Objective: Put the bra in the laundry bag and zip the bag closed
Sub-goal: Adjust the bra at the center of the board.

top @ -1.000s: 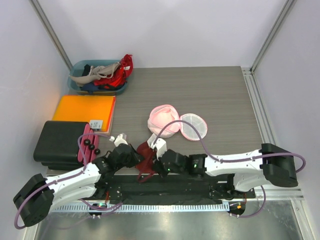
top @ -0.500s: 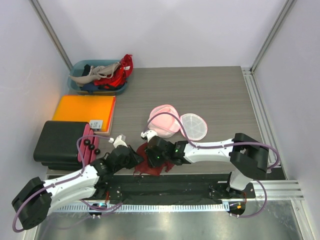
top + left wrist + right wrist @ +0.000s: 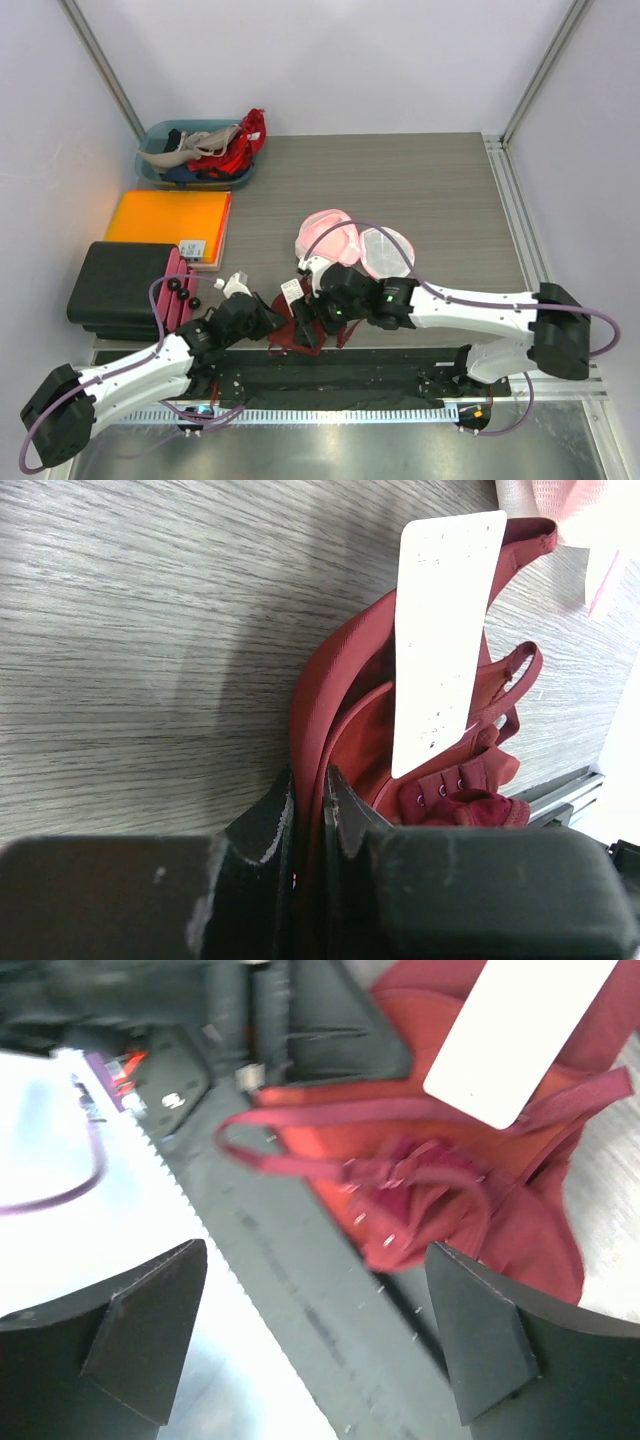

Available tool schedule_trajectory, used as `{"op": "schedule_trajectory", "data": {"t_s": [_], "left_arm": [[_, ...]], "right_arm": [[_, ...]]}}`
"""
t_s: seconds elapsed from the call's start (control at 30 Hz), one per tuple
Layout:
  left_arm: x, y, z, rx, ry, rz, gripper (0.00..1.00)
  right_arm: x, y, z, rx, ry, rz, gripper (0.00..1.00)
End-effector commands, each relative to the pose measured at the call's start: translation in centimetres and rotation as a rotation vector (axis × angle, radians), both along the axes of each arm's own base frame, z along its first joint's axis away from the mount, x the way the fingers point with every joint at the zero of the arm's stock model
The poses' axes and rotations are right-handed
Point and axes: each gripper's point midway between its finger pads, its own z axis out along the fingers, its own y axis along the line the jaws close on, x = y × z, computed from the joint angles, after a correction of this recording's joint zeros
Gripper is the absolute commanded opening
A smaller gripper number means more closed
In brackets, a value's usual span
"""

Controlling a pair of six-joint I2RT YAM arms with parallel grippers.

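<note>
The dark red bra (image 3: 297, 335) lies crumpled at the near table edge, partly over the black base rail, with a white tag (image 3: 445, 630) on it. My left gripper (image 3: 310, 792) is shut on the bra's red edge band (image 3: 305, 720); from above, the left gripper (image 3: 268, 322) sits at the bra's left side. My right gripper (image 3: 315, 1252) hangs open just above the bra (image 3: 450, 1190), its fingers wide apart with nothing between them. The laundry bag (image 3: 330, 240) lies open behind them, pink half at left and white mesh half (image 3: 390, 252) at right.
A teal bin of clothes (image 3: 195, 155) stands at the back left. An orange folder (image 3: 168, 220) and a black case (image 3: 120, 285) lie along the left side. The black base rail (image 3: 330, 380) and a metal ledge run along the near edge.
My right gripper has gone from shut to wide open, letting go of the bra, and its wrist shifted slightly. The left gripper keeps its hold in the same place.
</note>
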Motion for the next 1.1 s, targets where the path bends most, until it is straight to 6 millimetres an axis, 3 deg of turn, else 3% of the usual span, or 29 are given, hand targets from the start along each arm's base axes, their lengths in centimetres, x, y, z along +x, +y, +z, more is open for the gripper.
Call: {"op": "schedule_trajectory", "data": {"t_s": [0.0,0.07,0.2,0.6,0.73,0.9,1.07], "left_arm": [[-0.1,0.1,-0.3,0.011,0.022,0.003,0.00],[-0.1,-0.1,-0.2,0.005,0.022,0.000,0.00],[-0.3,-0.2,-0.3,-0.010,0.026,-0.005,0.00],[-0.6,0.0,-0.4,-0.033,0.025,0.002,0.00],[-0.8,0.0,-0.4,-0.040,0.027,-0.003,0.00],[-0.8,-0.1,-0.4,-0.045,0.021,-0.007,0.00],[-0.8,0.0,-0.4,-0.044,0.020,-0.004,0.00]], "right_arm": [[-0.5,-2.5,1.3,0.007,0.026,0.029,1.00],[1.5,-4.0,1.7,0.031,0.022,-0.015,1.00],[3.8,-6.0,0.1,0.061,0.021,-0.049,1.00],[6.9,-7.1,-5.0,0.213,0.047,-0.081,1.00],[7.9,-7.4,-5.6,0.261,0.057,-0.116,1.00],[8.6,-7.1,-4.9,0.278,0.042,-0.121,1.00],[9.0,-7.9,-2.7,0.243,0.014,-0.165,1.00]]}}
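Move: The bra's loose strap loop, on its right side, lies about 6 cm ahead of the empty right hand, 9 cm to its right and 8 cm below. The bra's body is almost beneath, some 2 cm ahead and 1 cm left; its white tag is 7 cm ahead, 3 cm left, and the pink laundry bag about 20 cm ahead, 4 cm right. From the left hand, which pinches the bra's left edge, the loop is some 3 cm ahead and 14 cm right, at table height. The bra's right-hand strap loop is what the right hand makes for: wide open, it clears the body with a small rise, swings about 8 cm right and 7 cm forward, then sinks to end some 7 cm lower, close to the table beside the strap. Its fingers level out a little, turning roughly 15 degrees; touch can't be told. The left hand stays put, still pinching the bra's left edge. ##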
